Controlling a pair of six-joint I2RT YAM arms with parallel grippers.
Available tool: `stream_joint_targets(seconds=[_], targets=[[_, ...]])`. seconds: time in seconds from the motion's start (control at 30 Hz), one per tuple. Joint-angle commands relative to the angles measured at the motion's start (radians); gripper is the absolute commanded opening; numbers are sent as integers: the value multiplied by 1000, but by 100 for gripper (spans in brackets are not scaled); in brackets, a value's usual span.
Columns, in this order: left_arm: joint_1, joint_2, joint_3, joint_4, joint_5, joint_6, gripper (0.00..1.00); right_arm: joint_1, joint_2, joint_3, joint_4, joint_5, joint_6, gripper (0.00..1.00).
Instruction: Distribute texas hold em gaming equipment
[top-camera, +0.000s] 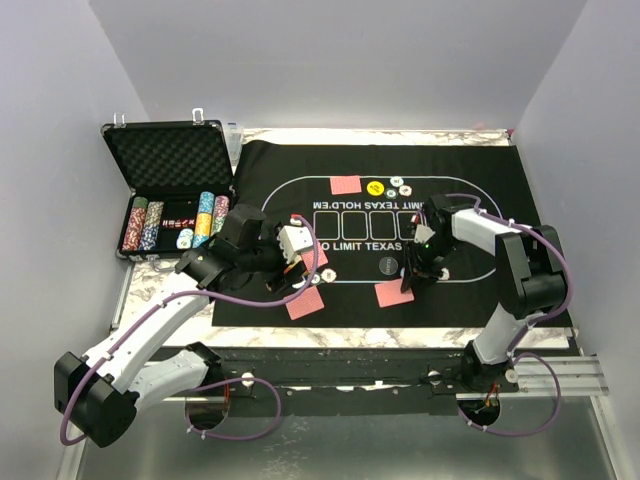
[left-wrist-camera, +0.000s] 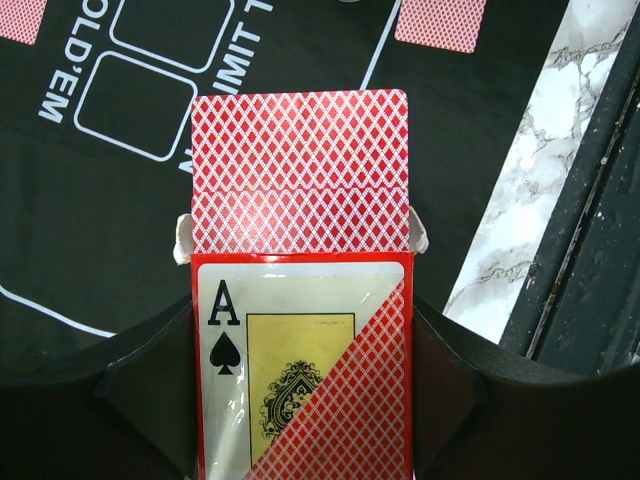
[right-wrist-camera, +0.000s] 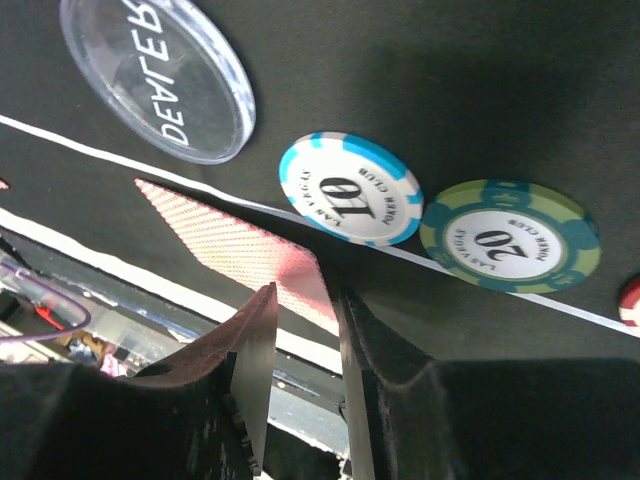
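Note:
My left gripper (left-wrist-camera: 300, 385) is shut on the red-orange card box (left-wrist-camera: 300, 330), whose face shows an ace of spades. A red-patterned lid flap (left-wrist-camera: 300, 170) sticks out from the box's open end. In the top view the left gripper (top-camera: 290, 250) hovers over the mat's left side. My right gripper (right-wrist-camera: 306, 296) stands slightly open just above a red-backed card (right-wrist-camera: 235, 240) lying on the mat, the card's corner showing in the gap. Beside it lie a blue-white 10 chip (right-wrist-camera: 350, 188), a green 20 chip (right-wrist-camera: 510, 235) and a clear dealer disc (right-wrist-camera: 155, 75).
The black felt mat (top-camera: 500, 200) covers the table. More single cards (top-camera: 345, 184) (top-camera: 305, 305) lie on it, with a yellow button (top-camera: 374, 188) and chips (top-camera: 400, 188) at the far side. The open foam-lined case (top-camera: 170, 160) with chip rows (top-camera: 205, 215) stands at back left.

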Motion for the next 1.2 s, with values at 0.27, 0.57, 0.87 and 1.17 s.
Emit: stream_joint_targets(seconds=[0.27,0.57,0.87,1.17], targets=[[4,0,10,28,30,28,0,-3,-40,74,-61,20,-13,51],[0,-12,-9,16,41,70,0,53,-282,134,264,-567,54,86],[-8,10,20,14,49,72,0,264,-152,231,517,-551,269,93],[-21,15,37,16,38,68,0,405,-67,272,583,-516,313,93]])
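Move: The cards sticking out of the left hand's box are next: some 24 cm left of the right hand, about 1 cm nearer the base and 13 cm higher; from the left hand, about 5 cm right, 2 cm ahead, 4 cm below. At table height, the card just dealt lies 4 cm left and 1 cm back of the right hand, the dealer button 5 cm left and 5 cm ahead, the other near card 26 cm left and 4 cm back. The dealt card is left on the mat as the right fingers spread from partly to almost fully open; that hand then climbs nearly 18 cm and swings about 21 cm left towards the cards jutting from the box, arcing a few centimetres forward and back again. On the way the wrist tips some 50 degrees, bringing the fingers from steeply down to more sideways. The left hand holds the box steady. ##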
